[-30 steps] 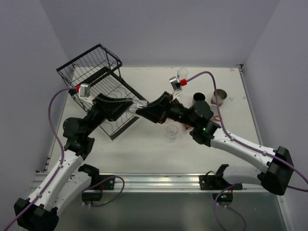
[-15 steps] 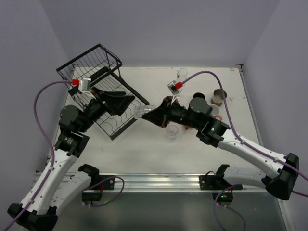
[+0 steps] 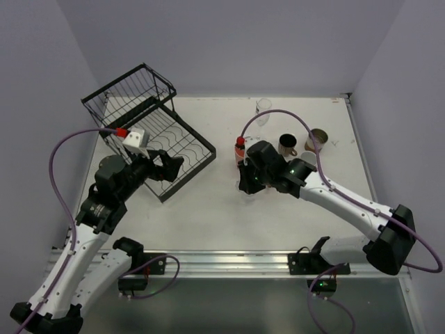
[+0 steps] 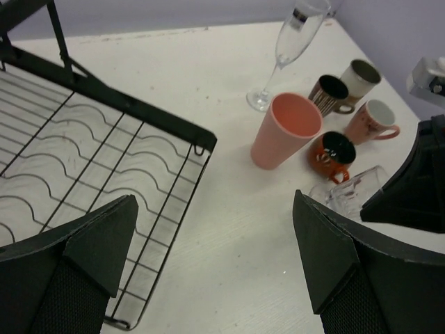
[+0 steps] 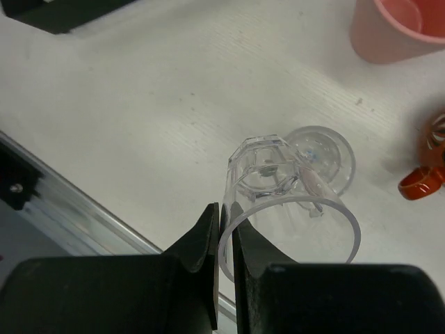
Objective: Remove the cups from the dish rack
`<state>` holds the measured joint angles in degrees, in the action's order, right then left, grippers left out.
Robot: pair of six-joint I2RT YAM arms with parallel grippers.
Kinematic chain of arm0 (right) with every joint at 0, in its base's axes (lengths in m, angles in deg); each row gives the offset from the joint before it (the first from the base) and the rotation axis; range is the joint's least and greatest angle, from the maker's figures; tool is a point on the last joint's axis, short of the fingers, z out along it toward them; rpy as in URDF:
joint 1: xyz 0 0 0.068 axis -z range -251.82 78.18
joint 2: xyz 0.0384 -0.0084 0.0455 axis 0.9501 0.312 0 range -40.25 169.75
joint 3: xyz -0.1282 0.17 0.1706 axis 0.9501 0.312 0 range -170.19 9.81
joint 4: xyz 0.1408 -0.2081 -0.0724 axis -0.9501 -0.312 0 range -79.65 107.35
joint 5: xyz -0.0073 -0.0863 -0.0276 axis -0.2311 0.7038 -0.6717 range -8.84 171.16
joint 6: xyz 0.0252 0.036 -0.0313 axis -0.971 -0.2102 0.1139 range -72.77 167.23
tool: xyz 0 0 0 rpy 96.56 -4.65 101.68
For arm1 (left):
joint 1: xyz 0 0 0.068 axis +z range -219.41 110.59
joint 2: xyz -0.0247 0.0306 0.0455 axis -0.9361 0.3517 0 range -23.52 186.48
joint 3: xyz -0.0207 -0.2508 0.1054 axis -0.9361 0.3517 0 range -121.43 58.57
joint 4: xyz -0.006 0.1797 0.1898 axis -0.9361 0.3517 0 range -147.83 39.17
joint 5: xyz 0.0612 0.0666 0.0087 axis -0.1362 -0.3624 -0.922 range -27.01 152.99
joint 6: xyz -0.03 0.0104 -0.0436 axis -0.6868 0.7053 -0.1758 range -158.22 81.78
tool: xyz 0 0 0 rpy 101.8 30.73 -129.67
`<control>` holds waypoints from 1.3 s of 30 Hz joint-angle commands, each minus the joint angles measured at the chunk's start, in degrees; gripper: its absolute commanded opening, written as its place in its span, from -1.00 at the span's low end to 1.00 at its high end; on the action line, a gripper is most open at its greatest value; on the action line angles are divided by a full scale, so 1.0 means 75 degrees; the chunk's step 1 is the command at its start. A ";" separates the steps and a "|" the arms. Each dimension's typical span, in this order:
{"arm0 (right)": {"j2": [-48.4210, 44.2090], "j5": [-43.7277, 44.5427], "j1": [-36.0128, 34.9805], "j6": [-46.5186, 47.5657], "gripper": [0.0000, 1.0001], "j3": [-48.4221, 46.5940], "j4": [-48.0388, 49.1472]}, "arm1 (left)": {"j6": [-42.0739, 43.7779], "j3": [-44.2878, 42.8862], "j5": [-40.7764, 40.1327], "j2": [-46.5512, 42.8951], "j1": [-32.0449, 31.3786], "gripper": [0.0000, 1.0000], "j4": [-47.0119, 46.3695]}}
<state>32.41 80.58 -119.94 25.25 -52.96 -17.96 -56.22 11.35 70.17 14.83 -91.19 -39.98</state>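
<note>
My right gripper [image 5: 226, 223] is shut on the rim of a clear glass [image 5: 288, 202], mouth up, low over the table beside a second clear glass [image 5: 323, 154]. In the top view the right gripper [image 3: 245, 184] hides both. Set down nearby are a salmon tumbler [image 4: 285, 131], an orange-red mug [image 4: 332, 152], a pink mug [image 4: 372, 120], a brown mug [image 4: 328, 94], a silvery cup [image 4: 358, 76] and a tall flute [image 4: 288, 49]. My left gripper [image 4: 215, 257] is open and holds nothing, at the near right corner of the black dish rack [image 3: 182, 132]. No cup shows in the rack.
The rack's raised basket [image 3: 132, 90] stands at the back left. The right arm [image 4: 417, 181] fills the space right of the clear glasses. A metal rail [image 5: 69, 202] runs along the table's near edge. Purple cables loop above both arms.
The left gripper opened, let go of the clear glass and drew back toward the rack. The right gripper closed on the glass's rim and carried it right and down beside the other cups.
</note>
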 commanded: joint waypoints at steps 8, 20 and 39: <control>0.1163 0.0827 0.0134 0.0493 -1.00 -0.0561 -0.0787 | 0.0794 0.0718 -0.0231 -0.0567 0.0009 1.00 -0.0399; 0.1854 0.1062 0.0123 0.0645 -1.00 -0.0866 -0.1011 | 0.0783 0.0742 -0.0067 -0.0554 0.0056 1.00 -0.0399; 0.1247 0.0863 0.0076 0.0528 0.39 -0.1335 -0.0917 | 0.0736 0.0742 -0.0534 -0.0824 0.0138 1.00 -0.0387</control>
<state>46.95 87.57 -119.06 29.18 -59.86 -25.26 -52.07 16.97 68.21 9.63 -90.45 -40.57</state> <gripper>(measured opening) 0.668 0.997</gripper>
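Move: Below the right hand, which already pinches a clear glass by its rim, the standing glass has its middle about 4 cm ahead, 4 cm to the right and 13 cm down. The orange mug is roughly 11 cm ahead and 13 cm right of that hand, the pink cup some 17 cm ahead and 4 cm right. From the empty left hand the standing glass lies about 27 cm right, 3 cm ahead and 25 cm lower. Lowering the held glass some 7 cm, with a slight drift forward and right, the right hand brings it down into the standing glass while tilting its fingers about 20 degrees closer to straight down. The fingers then open wide, let go of the rim and rise about 2 cm, still either side of the glass wall. The open left hand sinks some 2.5 cm early on and stays there. ##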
